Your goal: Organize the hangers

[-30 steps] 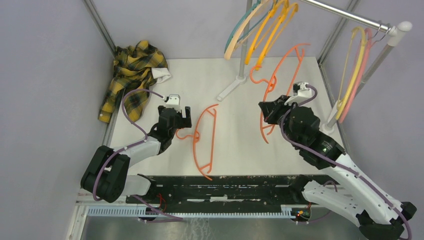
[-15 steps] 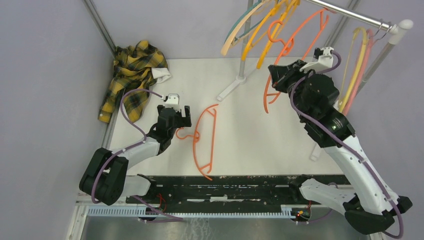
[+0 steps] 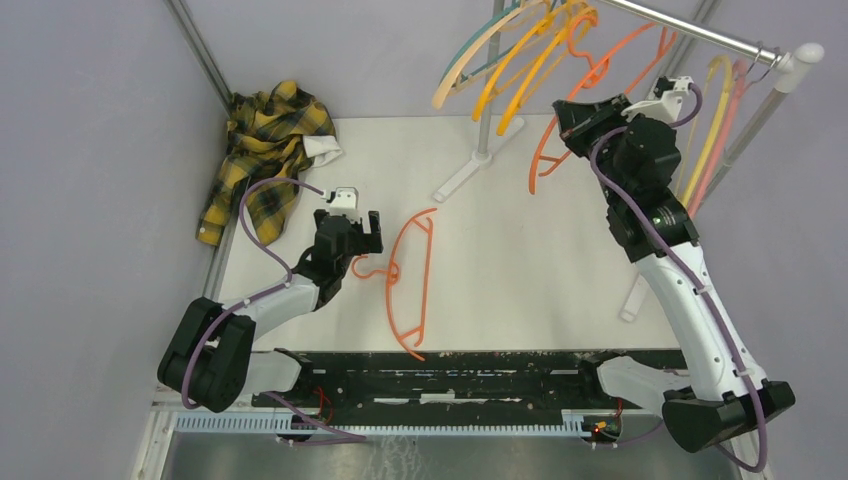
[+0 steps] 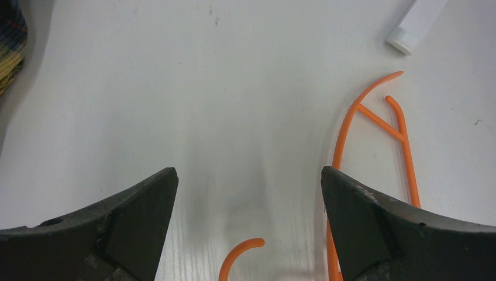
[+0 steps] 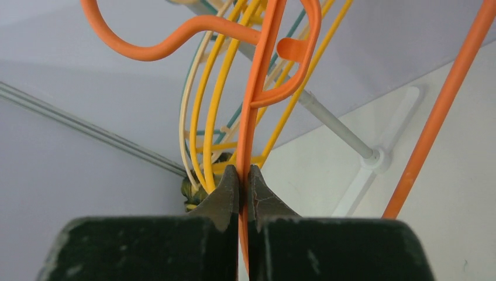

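Observation:
My right gripper (image 3: 572,117) (image 5: 244,171) is shut on an orange hanger (image 3: 543,160) (image 5: 258,105), holding it high in the air close under the silver rail (image 3: 700,35). Its hook sits among the yellow, peach and teal hangers (image 3: 505,62) (image 5: 213,111) hanging at the rail's left end. A yellow and a pink hanger (image 3: 712,130) hang near the rail's right end. A second orange hanger (image 3: 418,275) (image 4: 344,134) lies flat on the table. My left gripper (image 3: 366,236) (image 4: 248,173) stands open just above its hook (image 4: 240,253), not touching it.
A yellow-black plaid shirt (image 3: 262,150) is heaped at the table's back left corner. The rack's pole (image 3: 486,100) and white foot (image 3: 462,178) (image 4: 418,23) stand at the back middle. Another pole (image 3: 757,115) rises on the right.
My right arm has lifted the orange hanger from low over the table up and back toward the rail. The left arm and the hanger on the table have stayed put.

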You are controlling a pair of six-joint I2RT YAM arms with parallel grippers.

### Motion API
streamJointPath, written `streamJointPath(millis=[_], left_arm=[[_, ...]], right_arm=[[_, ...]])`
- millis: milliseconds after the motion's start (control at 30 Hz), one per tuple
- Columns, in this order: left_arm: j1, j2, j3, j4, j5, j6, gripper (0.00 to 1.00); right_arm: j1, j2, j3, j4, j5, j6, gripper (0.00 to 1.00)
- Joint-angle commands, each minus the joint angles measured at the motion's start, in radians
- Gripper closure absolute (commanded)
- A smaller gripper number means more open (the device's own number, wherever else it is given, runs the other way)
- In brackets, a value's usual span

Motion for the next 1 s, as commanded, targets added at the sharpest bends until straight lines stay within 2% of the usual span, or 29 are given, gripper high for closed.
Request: streamJointPath(millis=[0,233,400,567,967], left_arm=[[0.001,-0.02,0.01,0.041,-0.025,-0.022,0.01],[0.001,-0.011,0.012,0.041,-0.026,-0.022,0.01],[0.002,-0.014,0.012,0.038,-0.038,-0.017,0.01],[0.002,-0.008,0.014,0.038,-0.039,-0.016,0.01],[0.002,0.021,0.024,0.042,-0.029,-0.026,0.01]], right_arm=[[-0.084,0.025,0.031,0.162,-0.092,0.08,0.99],[-0.22,0.175,0.076,0.276,-0.242,0.239,0.99],[-0.252,0.248,0.067,0.384,-0.308,0.308,0.99],[-0.252,0.228,0.038,0.419,-0.319,0.301,0.99],[-0.252,0.109,-0.049,0.362,-0.368,0.258,0.99]])
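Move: The clothes rail, where the orange hanger already pinched in the right hand is bound, lies about 12 cm ahead of that hand, 3 cm to its right and some 15 cm higher. The nearest hanging yellow hanger is about 10 cm ahead of the right hand, 8 cm to its left and 4 cm higher. The pink hanger is some 22 cm to the right and 4 cm back, about 5 cm higher. From the left hand the rail spot is roughly 13 cm ahead, 49 cm right and 50 cm up. Still pinching the orange hanger by its frame below the hook, the right hand carries the hook to the rail beside the hanging yellow hangers: about 10 cm forward and 3 cm right, rising slightly and then dipping, then easing some 3 cm back as it comes up a little. The wrist rolls about 15 degrees, left side up, and the fingers stay shut. ##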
